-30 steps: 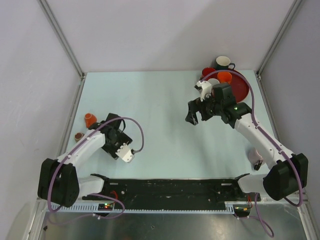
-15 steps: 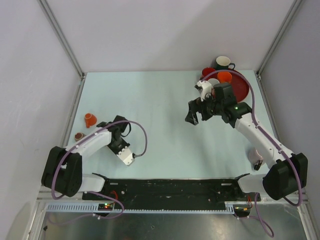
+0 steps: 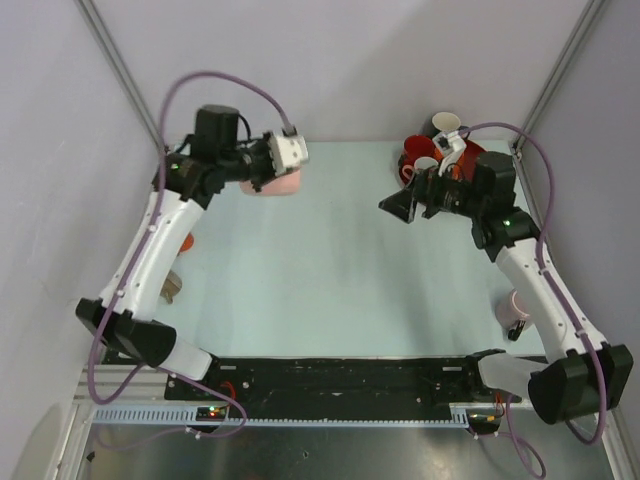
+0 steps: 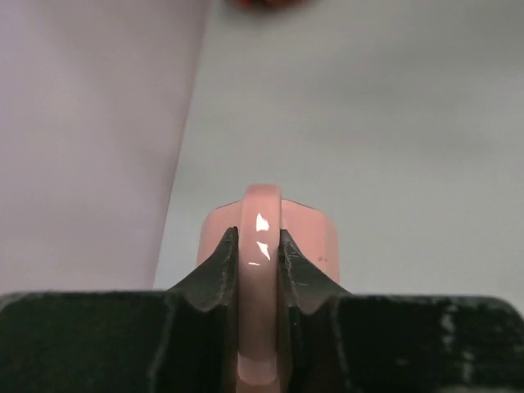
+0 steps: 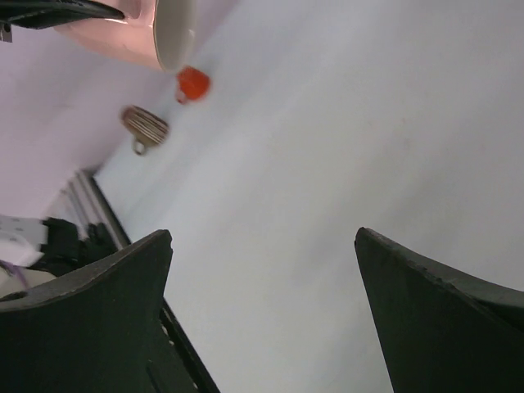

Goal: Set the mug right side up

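My left gripper is shut on the handle of a pink mug, the jaws pressing its two sides. In the top view this mug hangs in the air over the table's back left, held by the left gripper on a raised arm. From the right wrist view the mug is tilted, with its pale opening turned sideways. My right gripper hovers at the back right, open, and nothing lies between its fingers.
A small orange cup and a brown striped cup sit by the left edge. A red plate with several mugs and a dark green mug stand at the back right. Another pink mug sits near the right arm's base.
The left arm has risen from low at the near left to high at the back left, its jaws now shut on the pink mug. The right gripper moved slightly back and right.
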Action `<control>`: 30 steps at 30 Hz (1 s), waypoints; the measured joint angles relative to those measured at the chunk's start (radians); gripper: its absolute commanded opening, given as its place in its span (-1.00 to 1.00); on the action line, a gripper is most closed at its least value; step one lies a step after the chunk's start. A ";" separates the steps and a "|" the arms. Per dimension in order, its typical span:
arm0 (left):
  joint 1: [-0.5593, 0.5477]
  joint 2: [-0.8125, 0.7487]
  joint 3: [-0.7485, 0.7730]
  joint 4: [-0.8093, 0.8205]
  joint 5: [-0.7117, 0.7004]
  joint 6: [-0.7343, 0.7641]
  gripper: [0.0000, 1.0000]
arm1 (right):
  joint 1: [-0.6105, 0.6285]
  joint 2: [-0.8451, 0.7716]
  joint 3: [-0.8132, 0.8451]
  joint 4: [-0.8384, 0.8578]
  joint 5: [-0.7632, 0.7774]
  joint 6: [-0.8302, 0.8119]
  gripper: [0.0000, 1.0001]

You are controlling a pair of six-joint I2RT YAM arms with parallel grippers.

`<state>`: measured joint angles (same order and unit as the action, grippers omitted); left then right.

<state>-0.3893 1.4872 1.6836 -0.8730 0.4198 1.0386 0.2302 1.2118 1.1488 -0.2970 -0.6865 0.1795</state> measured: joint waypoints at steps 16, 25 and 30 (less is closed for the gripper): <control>-0.067 0.018 0.357 -0.009 0.612 -0.761 -1.00 | 0.067 -0.037 0.039 0.458 -0.248 0.289 0.98; -0.098 0.018 0.408 -0.004 0.691 -0.805 -1.00 | 0.211 0.068 0.123 0.537 -0.264 0.290 0.89; -0.108 0.027 0.425 -0.001 0.694 -0.816 -1.00 | 0.298 0.141 0.210 0.544 -0.278 0.260 -0.62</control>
<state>-0.4976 1.5143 2.1090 -0.8742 1.1133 0.2222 0.5282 1.3529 1.3590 0.2470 -0.9642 0.4397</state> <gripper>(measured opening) 0.194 0.626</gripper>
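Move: The left hand still holds the pink mug by its handle, the body some 3 cm to its right and 3 cm below; the open right gripper lies about 28 cm right and 5 cm back. From the right hand the mug is about 27 cm left and 6 cm ahead, nearly level. The red tray sits roughly 30 cm ahead of the right hand, 18 cm right and 29 cm below. Left draws the mug back and some 17 cm up, tilting it; right rises leftward, closing around its rim. ##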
